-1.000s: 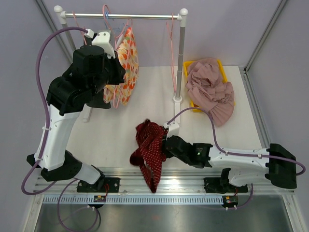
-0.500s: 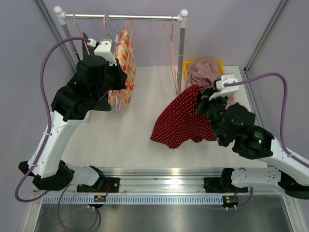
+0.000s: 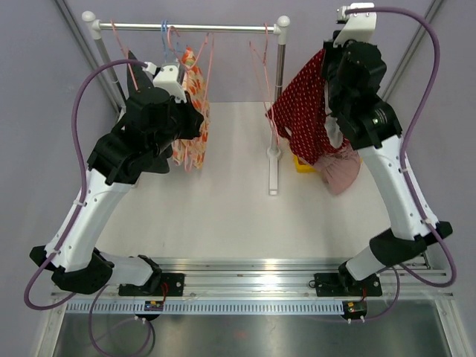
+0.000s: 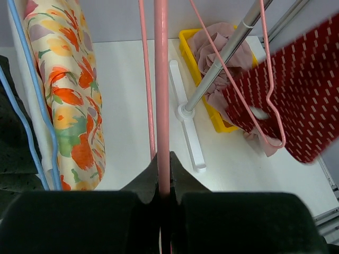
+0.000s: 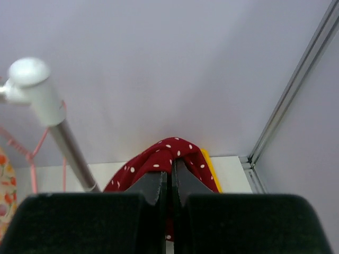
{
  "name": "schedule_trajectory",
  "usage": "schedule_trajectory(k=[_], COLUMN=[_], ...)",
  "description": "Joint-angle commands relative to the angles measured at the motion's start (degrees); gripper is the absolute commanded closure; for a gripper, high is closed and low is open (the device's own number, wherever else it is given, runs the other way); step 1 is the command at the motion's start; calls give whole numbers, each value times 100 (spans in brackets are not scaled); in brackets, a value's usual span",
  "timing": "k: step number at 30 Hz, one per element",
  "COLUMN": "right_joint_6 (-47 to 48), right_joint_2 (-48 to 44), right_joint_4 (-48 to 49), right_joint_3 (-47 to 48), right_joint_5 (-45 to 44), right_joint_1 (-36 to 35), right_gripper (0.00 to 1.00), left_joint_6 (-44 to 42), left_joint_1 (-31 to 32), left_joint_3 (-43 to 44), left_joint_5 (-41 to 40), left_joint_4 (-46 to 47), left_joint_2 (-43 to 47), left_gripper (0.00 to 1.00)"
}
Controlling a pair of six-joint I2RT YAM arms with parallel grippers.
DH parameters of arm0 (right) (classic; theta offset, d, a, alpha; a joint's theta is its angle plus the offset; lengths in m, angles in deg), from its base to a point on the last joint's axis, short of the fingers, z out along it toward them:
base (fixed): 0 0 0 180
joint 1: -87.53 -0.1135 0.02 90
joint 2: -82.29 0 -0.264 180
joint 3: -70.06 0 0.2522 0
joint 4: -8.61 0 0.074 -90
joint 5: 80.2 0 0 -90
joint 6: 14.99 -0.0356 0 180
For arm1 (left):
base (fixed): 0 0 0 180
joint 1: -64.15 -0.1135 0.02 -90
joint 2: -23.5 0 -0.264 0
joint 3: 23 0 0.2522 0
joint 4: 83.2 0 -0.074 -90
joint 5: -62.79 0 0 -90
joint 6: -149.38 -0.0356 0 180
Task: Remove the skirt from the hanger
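Observation:
The red white-dotted skirt hangs from my right gripper, which is shut on a fold of the skirt and raised high at the rack's right end, above the yellow bin. My left gripper is shut on a bare pink hanger under the rail at the rack's left part. In the top view the left arm covers its fingers. From the left wrist the skirt shows far right, behind a second pink hanger on the rail.
A floral garment and a dark one hang on blue hangers left of my left gripper. The rack's rail and right post stand between the arms. Pink clothes fill the yellow bin.
My right arm swung from the table's front edge up to the back right, lifting the skirt over the bin. The left arm shifted a little right along the rail, still holding the hanger.

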State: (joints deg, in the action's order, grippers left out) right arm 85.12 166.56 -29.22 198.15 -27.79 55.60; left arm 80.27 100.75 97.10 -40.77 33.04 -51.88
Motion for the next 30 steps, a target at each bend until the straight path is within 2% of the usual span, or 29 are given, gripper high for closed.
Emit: schedule_trajectory(k=[1, 4, 7, 8, 9, 10, 11, 12, 14, 15, 17, 22, 26, 30], right_joint_6=[88, -52, -543, -971, -1359, -1658, -2088, -2231, -2486, -2548, -2811, -3321, -3805, -3780], right_joint_2=[764, 1492, 2108, 2259, 2504, 2568, 2577, 2386, 2008, 1588, 1199, 100, -884, -1605], right_joint_4=[157, 315, 343, 90, -565, -876, -1071, -1038, -662, -216, 164, 175, 779, 835], right_joint_3=[1160, 1470, 1154, 1128, 1084, 996, 821, 141, -766, -1641, -2620, -4003, -5565, -6106], right_joint_5=[752, 630, -11, -117, -126, 48, 162, 233, 513, 620, 953, 1936, 2851, 3090], right_joint_1=[686, 1266, 1775, 1864, 1943, 2092, 2137, 2155, 2155, 2155, 2155, 2155, 2138, 1962], right_gripper=[100, 100, 100, 94, 53, 29, 9, 1, 1, 0, 1, 1, 0, 1], left_joint_6=[-120, -190, -251, -252, -269, -278, -287, -321, -383, -401, -462, -542, -340, -234], left_joint_1=[14, 14, 14, 14, 14, 14, 14, 14, 14, 14, 14, -56, -319, -434], left_joint_3=[53, 211, 509, 606, 816, 922, 1036, 1177, 1589, 1748, 2196, 2882, 3041, 3173], left_joint_5=[187, 214, 266, 292, 328, 337, 354, 354, 363, 354, 354, 310, 538, 766], left_joint_4=[517, 526, 526, 526, 509, 509, 500, 482, 473, 465, 465, 465, 614, 675], left_joint_2=[-47, -205, -469, -643, -732, -829, -952, -1153, -1400, -1662, -1883, -2647, -3026, -3352], left_gripper=[100, 100, 100, 100, 100, 100, 100, 100, 100, 100, 100, 100, 100, 100])
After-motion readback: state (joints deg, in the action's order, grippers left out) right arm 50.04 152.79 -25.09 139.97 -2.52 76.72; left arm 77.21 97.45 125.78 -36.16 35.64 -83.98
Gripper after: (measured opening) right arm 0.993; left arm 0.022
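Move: From the right hand, which holds the red dotted skirt, the yellow bin lies about 26 cm ahead, 15 cm right and 48 cm below, the pink dress already in it; the rack's right post stands some 19 cm ahead, 7 cm left. The left hand holds the emptied pink hanger: its place on the rail is about 28 cm ahead, 8 cm right, 12 cm up, with the floral garment 21 cm ahead, 4 cm left, 12 cm down. The right hand swings the skirt forward and right towards the bin, about 15 cm out, dipping as its fingers spring wide open to let go in mid-swing, then plunges and draws back, ending some 35 cm lower than it began with its fingers tipped steeply down. Meanwhile the left hand keeps its pinch on the empty pink hanger and carries it forward and to the right towards the rail, about 15 cm, hardly turning. ##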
